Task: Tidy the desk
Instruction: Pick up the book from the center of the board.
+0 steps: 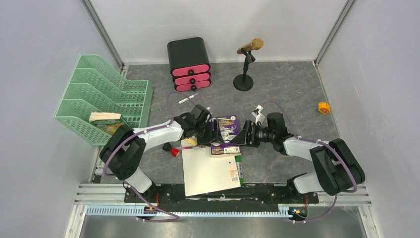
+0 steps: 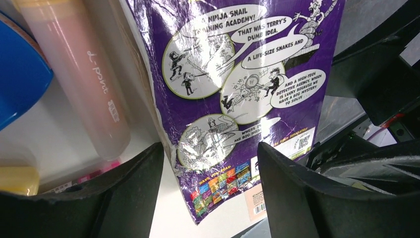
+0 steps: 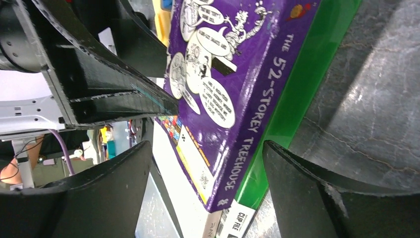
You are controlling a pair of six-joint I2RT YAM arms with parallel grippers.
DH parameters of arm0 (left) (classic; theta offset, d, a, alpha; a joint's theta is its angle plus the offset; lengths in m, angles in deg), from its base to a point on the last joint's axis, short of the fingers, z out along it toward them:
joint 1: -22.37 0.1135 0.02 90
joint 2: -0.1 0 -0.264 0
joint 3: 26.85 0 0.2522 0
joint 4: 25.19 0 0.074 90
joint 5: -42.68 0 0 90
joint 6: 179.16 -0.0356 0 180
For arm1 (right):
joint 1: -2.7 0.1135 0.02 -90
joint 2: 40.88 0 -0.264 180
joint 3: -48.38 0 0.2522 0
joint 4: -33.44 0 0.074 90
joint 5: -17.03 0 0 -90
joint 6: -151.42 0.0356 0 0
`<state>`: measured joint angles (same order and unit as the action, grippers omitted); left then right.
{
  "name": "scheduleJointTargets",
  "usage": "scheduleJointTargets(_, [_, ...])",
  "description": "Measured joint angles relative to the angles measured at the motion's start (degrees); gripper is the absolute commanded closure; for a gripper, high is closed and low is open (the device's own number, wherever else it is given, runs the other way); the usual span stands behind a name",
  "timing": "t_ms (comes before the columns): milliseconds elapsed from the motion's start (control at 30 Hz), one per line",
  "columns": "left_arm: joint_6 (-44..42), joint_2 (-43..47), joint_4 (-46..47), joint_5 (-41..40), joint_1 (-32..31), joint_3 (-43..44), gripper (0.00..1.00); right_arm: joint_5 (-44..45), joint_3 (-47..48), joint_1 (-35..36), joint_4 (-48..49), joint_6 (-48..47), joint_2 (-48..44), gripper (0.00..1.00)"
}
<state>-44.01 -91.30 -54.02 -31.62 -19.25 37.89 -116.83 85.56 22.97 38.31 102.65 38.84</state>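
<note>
A purple book (image 1: 226, 130) lies in the middle of the dark marbled desk (image 1: 289, 91), on top of a white and green clip file (image 1: 208, 171). My left gripper (image 1: 213, 130) is at the book's left edge and my right gripper (image 1: 246, 135) at its right edge. In the left wrist view the book's back cover (image 2: 233, 89) reaches in between the left gripper (image 2: 210, 148), whose jaws stand apart with a thin gap beside the cover. The right gripper (image 3: 207, 148) is open around the book's spine (image 3: 257, 114) and the file's green edge (image 3: 307, 84), touching neither.
A mint-green tiered tray (image 1: 106, 96) holding a book stands at the left. The black drawer box with pink fronts (image 1: 188, 63) and a microphone stand (image 1: 245, 67) are at the back. Also about: a red-capped marker (image 1: 173, 150), a pen (image 1: 188, 99), an orange roll (image 1: 323, 107), a pink tube (image 2: 94, 84).
</note>
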Motion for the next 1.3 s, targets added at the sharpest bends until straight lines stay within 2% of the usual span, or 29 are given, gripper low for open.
scheduleJointTargets(167, [0.35, -0.07, 0.57, 0.46, -0.96, -0.02, 0.26, -1.4, -0.48, -0.2, 4.24, 2.56, 1.46, 0.26])
scheduleJointTargets(400, [1.99, -1.03, 1.7, 1.14, -1.88, -0.35, 0.24, -2.36, -4.9, -0.63, 10.29, 8.33, 2.12, 0.51])
scheduleJointTargets(833, [4.46, -0.15, 2.49, 0.63, -2.86, -0.9, 0.18, -3.85, -4.63, -0.9, 11.02, 10.84, 2.64, 0.96])
scheduleJointTargets(900, [4.61, 0.66, 2.29, 0.0, -3.06, -1.14, 0.16, -4.09, -4.04, -0.9, 9.99, 10.32, 2.64, 1.0])
scheduleJointTargets(1033, [4.83, 3.28, 0.83, -2.69, -3.54, -1.22, 0.09, -5.09, -1.7, -0.87, 6.84, 8.5, 2.64, 1.0])
scheduleJointTargets(1300, [5.4, 15.21, -8.57, -14.38, -3.32, -0.98, 0.0, -6.19, 8.22, -0.96, -6.64, 0.28, 2.6, 1.0])
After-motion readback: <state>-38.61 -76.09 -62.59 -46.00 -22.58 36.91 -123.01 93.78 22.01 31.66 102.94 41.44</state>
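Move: The book's middle is about 5 cm left of the right hand, 3 cm ahead and a touch lower; the book's lower spine edge is right in front of the open fingers. From the left hand, over the book's near left part, the middle lies some 4 cm right, 2 cm ahead and 2 cm below. The orange marker is about 4 cm left of the left hand and 3 cm ahead, the blue clip 8 cm left and 2 cm ahead, the red pen 11 cm left and 5 cm back. Easing back barely 1 cm while the fingers shut, the right hand pinches the near end of the book's spine edge, then rises about 3 cm and forward 2 cm with it. Beside the book's left side, the left hand first shifts right and back some 2 cm, then pulls up about 5 cm and left 4 cm, clear of the book, opening wide. ##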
